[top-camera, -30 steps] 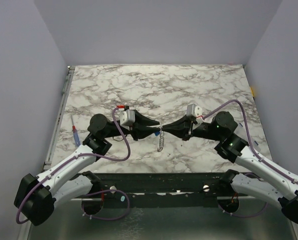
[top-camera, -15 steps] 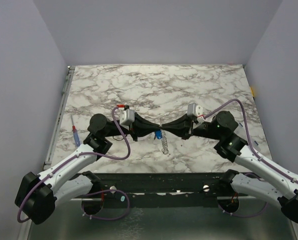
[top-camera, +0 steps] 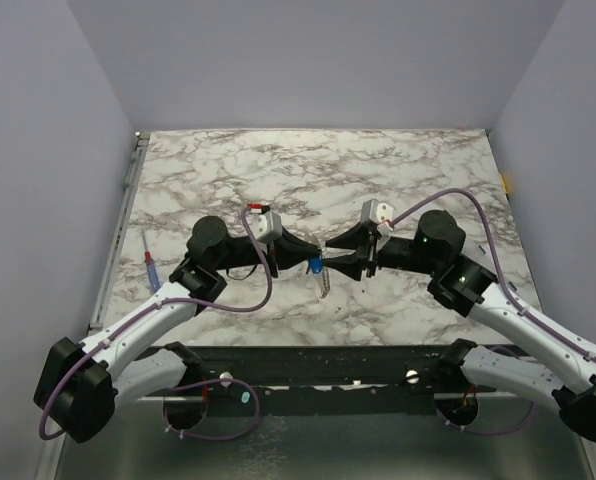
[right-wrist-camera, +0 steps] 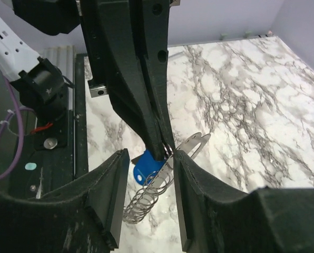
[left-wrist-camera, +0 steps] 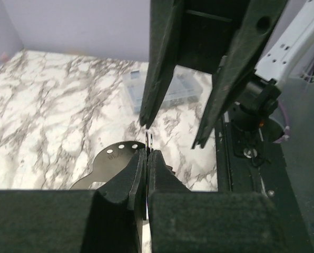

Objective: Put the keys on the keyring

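My left gripper point(top-camera: 311, 262) is shut on the keyring point(left-wrist-camera: 148, 138), a thin double wire loop pinched between its fingertips point(left-wrist-camera: 138, 168). A key with a blue head point(right-wrist-camera: 146, 166) and a flat silvery key point(right-wrist-camera: 192, 143) hang from the keyring point(right-wrist-camera: 168, 150), with a coiled wire chain point(right-wrist-camera: 145, 198) below. The silvery key point(left-wrist-camera: 113, 158) also shows in the left wrist view. The blue key point(top-camera: 316, 267) and the chain point(top-camera: 324, 285) hang above the marble. My right gripper point(right-wrist-camera: 149, 158) is open, its jaws on either side of the left fingertips and the keys, gripping nothing. It also shows in the top view point(top-camera: 340, 252).
A blue-and-red-handled screwdriver point(top-camera: 152, 270) lies at the left edge of the marble table point(top-camera: 398, 170). A clear plastic box point(left-wrist-camera: 166, 90) lies on the marble beyond the grippers in the left wrist view. Purple cables loop off both wrists.
My right gripper has opened and moved slightly toward the keyring. The left wrist has lowered slightly, and the blue key still hangs in view under its fingertips.
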Controlling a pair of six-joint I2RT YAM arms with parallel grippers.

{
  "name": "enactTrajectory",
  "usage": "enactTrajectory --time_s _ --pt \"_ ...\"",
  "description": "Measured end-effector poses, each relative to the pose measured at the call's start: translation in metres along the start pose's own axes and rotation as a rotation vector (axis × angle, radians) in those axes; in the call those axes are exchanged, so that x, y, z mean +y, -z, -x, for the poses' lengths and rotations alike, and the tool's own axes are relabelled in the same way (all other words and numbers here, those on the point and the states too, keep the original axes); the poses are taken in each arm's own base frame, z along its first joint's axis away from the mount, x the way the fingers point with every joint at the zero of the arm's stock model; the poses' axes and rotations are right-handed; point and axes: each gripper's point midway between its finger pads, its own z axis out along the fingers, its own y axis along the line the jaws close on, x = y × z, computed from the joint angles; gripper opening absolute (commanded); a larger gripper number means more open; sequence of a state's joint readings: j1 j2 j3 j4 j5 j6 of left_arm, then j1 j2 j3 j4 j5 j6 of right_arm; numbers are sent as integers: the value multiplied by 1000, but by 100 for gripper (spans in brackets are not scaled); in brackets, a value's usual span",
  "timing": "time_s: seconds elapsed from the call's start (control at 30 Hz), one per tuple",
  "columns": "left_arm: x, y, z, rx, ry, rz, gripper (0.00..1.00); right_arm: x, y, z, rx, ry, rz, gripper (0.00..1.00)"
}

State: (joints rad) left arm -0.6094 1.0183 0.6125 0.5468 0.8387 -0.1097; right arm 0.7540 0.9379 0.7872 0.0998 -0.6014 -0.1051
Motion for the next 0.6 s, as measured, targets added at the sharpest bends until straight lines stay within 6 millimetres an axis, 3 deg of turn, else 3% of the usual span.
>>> enactTrajectory --time_s 0.37,0.6 --pt "27 4 -39 157 11 111 0 -22 -1 -20 210 17 -56 48" --pt "33 5 -50 207 16 127 0 -28 -6 -35 313 60 -19 46"
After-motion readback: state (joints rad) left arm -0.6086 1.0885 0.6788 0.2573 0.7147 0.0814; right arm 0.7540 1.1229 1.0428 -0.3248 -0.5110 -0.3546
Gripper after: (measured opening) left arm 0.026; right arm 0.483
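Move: The left hand already pinches the keyring at its fingertips, with the blue key about 2 cm nearer the base and 3 cm below, the curly chain some 3 cm back and 6 cm below, and the metal loop plate roughly 2 cm ahead and 4 cm below. The keyring lies about 3 cm to the left of the open right hand and 1 cm ahead of it, nearly level. Down and forward together: the left hand sinks about 5 cm and goes 3 cm outward, its fingers dipping and swinging slightly counter-clockwise, keeping their pinch on the keyring. The right hand travels alongside, about as far forward as down, its fingers tilting some 20 degrees downward and staying half open around the ring's near side without visibly gripping anything. ##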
